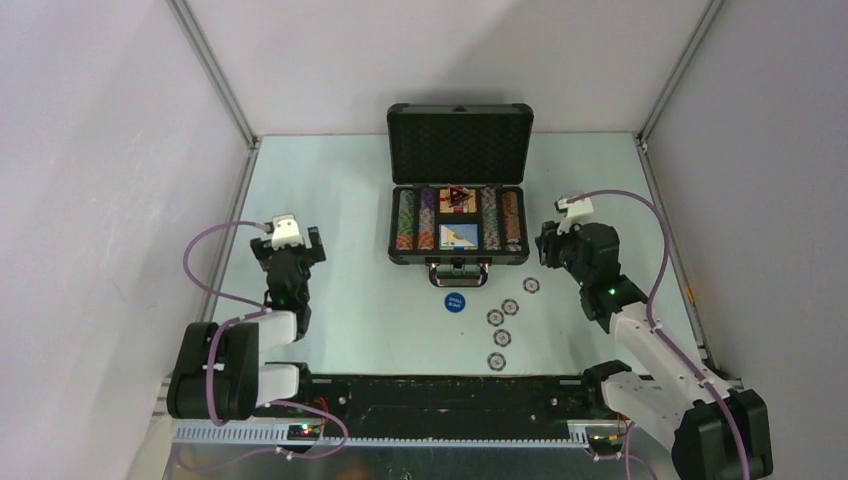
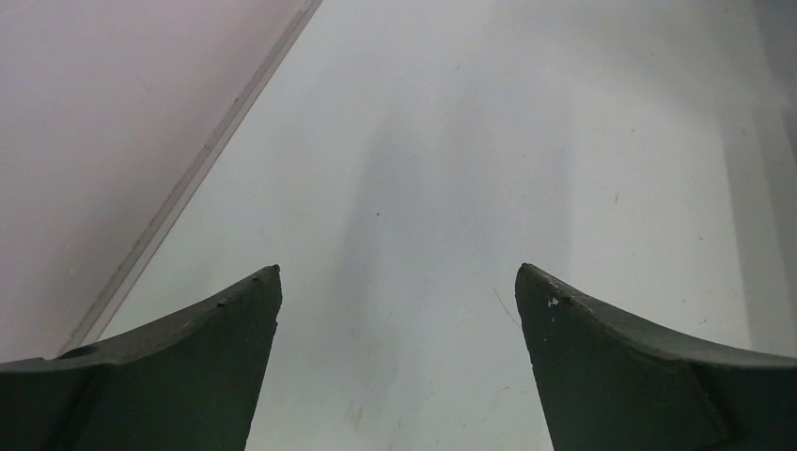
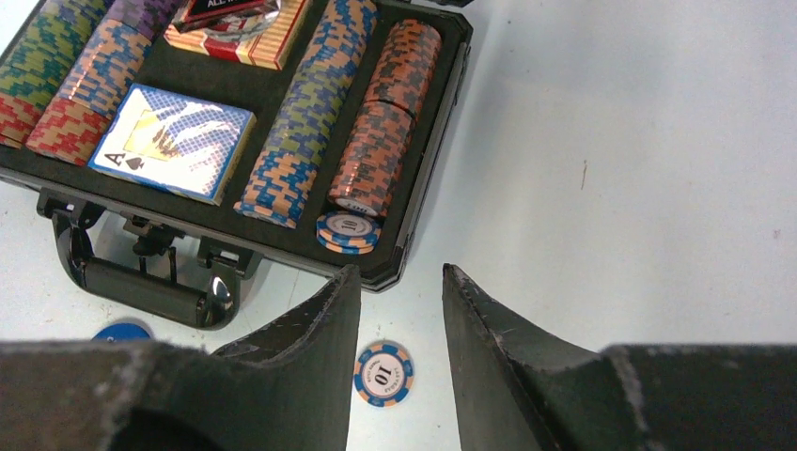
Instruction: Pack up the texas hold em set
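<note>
The dark briefcase (image 1: 458, 120) stands open at the back centre, with rows of striped chips (image 1: 487, 218), a blue card deck (image 1: 458, 236) and a red card box (image 1: 455, 200) inside. Several loose chips (image 1: 502, 338) and a blue button (image 1: 455, 302) lie on the table in front of it. My right gripper (image 1: 546, 250) hovers open off the case's front right corner (image 3: 399, 272), empty, with one blue and orange chip (image 3: 383, 373) on the table below its jaws. Another such chip (image 3: 348, 232) lies flat inside the case. My left gripper (image 2: 398, 272) is wide open over bare table, left of the case (image 1: 298, 246).
The case's handle (image 3: 141, 282) and latches stick out toward me. White walls with metal frame strips (image 1: 240, 150) close in the table on the left, back and right. The arms' bases and a black rail (image 1: 450, 395) run along the near edge.
</note>
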`<state>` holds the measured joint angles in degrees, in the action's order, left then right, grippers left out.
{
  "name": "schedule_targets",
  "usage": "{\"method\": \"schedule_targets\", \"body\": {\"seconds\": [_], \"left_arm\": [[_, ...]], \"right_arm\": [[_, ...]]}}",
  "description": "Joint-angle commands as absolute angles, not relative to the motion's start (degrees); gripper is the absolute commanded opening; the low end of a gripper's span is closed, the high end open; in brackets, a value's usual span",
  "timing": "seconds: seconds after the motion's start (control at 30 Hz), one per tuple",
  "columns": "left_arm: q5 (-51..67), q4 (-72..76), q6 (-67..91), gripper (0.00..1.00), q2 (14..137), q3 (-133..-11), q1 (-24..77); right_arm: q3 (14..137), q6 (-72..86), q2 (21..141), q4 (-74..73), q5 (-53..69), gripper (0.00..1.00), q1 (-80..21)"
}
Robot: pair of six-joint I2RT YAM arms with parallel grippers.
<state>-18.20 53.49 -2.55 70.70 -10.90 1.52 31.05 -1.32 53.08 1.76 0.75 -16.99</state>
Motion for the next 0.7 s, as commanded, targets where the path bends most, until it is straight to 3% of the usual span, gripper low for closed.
{"method": "schedule_targets", "body": {"seconds": [0.0,0.27,0.33,0.37,0.4,0.43,0.67], "left_arm": [[-16.3,59.3,-0.4,0.99,71.6,-11.3,0.2],[-16.4,59.7,-0.4,1.0,71.6,-11.0,0.2],[-16.4,59.7,-0.4,1.0,71.5,-11.0,0.2],[-16.4,59.7,-0.4,1.0,71.5,-11.0,0.2],[-16.4,59.7,-0.4,1.0,71.5,-11.0,0.2],[-16.5,59.7,-0.4,1.0,71.5,-11.0,0.2],[-16.5,59.7,-0.4,1.0,71.6,-11.0,0.2]], "right_arm": [[30.3,-1.1,51.9,5.0,0.0,0.42,-17.6],[29.7,-0.3,51.1,5.5,0.9,0.45,-18.1],[29.7,-0.3,50.5,5.3,1.4,0.65,-18.4],[29.6,0.7,50.3,5.4,1.6,0.68,-18.5],[29.6,1.1,49.9,5.7,2.2,0.9,-18.8],[29.5,1.9,49.6,5.8,2.5,0.95,-18.9],[29.8,3.5,45.7,4.5,0.4,1.0,-20.2]]}}
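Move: The nearest loose chip lies about 4 cm back and 1 cm left of the right hand, some 13 cm below it. The next chip is roughly 10 cm back and 6 cm left, the blue button about 8 cm back and 19 cm left, and the open case's middle about 12 cm ahead and 18 cm left. From the left hand, the nearest chip is about 59 cm right, 7 cm back and 8 cm lower. The nearest chip stays untouched below as the right hand dips slightly, then climbs about 2.5 cm while drifting some 2 cm left and a little back beside the case's front right corner. The empty fingers spread from partly open to fully wide during the climb, with a slight roll of about 5 degrees. ##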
